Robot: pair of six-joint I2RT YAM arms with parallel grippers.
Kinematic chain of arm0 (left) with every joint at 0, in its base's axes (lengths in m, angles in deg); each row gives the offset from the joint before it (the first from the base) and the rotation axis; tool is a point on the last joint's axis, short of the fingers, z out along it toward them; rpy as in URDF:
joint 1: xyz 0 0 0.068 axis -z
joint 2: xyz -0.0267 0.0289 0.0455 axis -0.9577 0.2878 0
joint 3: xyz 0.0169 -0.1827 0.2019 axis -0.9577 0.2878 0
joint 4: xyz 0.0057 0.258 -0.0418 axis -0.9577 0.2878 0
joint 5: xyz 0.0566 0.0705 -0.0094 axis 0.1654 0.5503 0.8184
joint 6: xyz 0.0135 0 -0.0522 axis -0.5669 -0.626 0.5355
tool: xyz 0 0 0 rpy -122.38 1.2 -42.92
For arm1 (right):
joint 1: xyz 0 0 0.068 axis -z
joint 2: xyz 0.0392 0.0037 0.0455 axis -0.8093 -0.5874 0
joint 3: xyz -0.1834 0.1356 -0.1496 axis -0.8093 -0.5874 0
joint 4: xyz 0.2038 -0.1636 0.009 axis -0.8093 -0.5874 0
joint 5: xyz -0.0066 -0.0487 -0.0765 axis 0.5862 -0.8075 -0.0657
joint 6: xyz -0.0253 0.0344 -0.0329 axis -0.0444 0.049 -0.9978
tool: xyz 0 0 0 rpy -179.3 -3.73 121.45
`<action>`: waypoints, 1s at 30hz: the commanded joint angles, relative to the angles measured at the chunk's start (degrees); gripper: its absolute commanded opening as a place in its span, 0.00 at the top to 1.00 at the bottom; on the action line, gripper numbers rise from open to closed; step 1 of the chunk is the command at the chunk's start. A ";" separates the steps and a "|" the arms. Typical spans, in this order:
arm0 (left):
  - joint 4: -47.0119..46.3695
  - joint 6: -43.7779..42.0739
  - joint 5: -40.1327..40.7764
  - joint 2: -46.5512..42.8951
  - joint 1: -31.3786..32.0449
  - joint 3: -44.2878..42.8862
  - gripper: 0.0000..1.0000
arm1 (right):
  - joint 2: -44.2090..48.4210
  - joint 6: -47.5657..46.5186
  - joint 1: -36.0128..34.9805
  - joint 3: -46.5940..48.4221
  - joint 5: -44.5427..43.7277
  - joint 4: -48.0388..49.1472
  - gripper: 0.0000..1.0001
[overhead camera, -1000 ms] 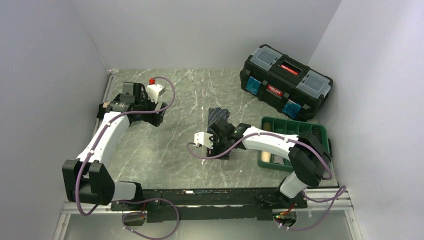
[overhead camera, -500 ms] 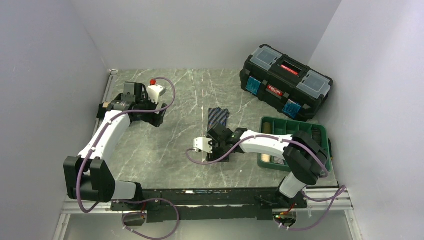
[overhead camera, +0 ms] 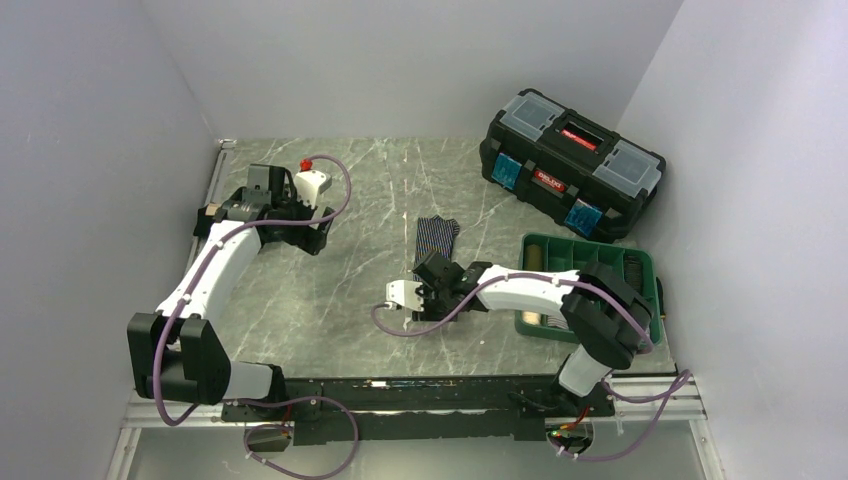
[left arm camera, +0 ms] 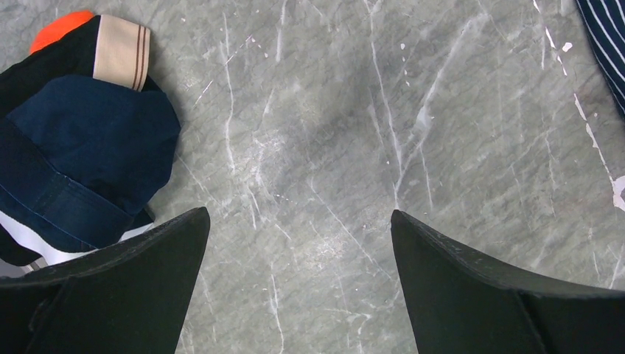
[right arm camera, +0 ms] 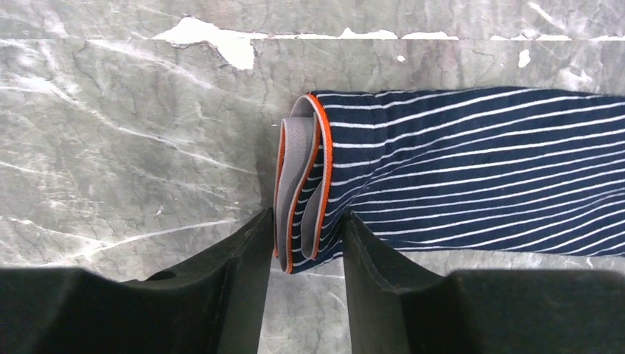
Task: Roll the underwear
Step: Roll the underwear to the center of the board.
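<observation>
The navy white-striped underwear (right arm camera: 457,169) lies flat as a long strip on the marble table (overhead camera: 350,290), its grey, orange-edged waistband end (right arm camera: 298,192) folded over on itself. My right gripper (right arm camera: 306,221) is closing on that folded end, its fingers on either side. From above, the strip (overhead camera: 436,233) runs away from the right gripper (overhead camera: 432,298). My left gripper (left arm camera: 296,214) hangs open over bare table at the far left (overhead camera: 312,228). Beside it lies a pile of a dark navy underwear (left arm camera: 88,140) and a black one with a tan band (left arm camera: 121,51).
A black toolbox with a red latch (overhead camera: 570,165) stands at the back right. A green compartment tray (overhead camera: 640,262) with rolled items sits by the right arm. Grey walls close in the left, back and right sides.
My right gripper has come down at the near end of the striped strip and its fingers have narrowed onto the folded waistband. The left arm has not moved.
</observation>
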 commanded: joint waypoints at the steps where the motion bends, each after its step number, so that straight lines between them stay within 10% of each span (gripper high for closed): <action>1: -0.46 -1.05 -0.54 0.30 -0.43 -0.66 0.01 | -1.73 -0.63 -0.21 -1.64 -0.73 -0.16 0.63; 13: -2.80 -3.59 -6.33 -1.54 -1.39 2.91 0.01 | -0.21 -1.15 0.22 3.45 8.33 -8.68 0.99; 30: -11.70 -15.26 -27.14 -18.21 2.17 21.08 0.01 | -25.16 -13.83 21.41 33.12 51.17 -46.48 1.00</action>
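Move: The underwear's waistband end is already between the right hand's half-open fingers, its middle roughly 2 cm to their left, level fore and aft, and a centimetre lower. The flat far end lies about 17 cm ahead and 1 cm to the left. The middle of the green organizer box is some 28 cm to the right and 4 cm ahead. From the left hand, the waistband end is roughly 13 cm back, 21 cm right and 14 cm below. Closing first, the right fingers pinch the striped waistband fold, draw it back about 2 cm towards the base, then lift some 3 cm while coming forward again towards the far end. The wrist tips about 40 degrees, fingertips swinging towards the base. The left hand, open and empty, moves back about 6 cm, right and slightly down towards the underwear, turning clockwise. ##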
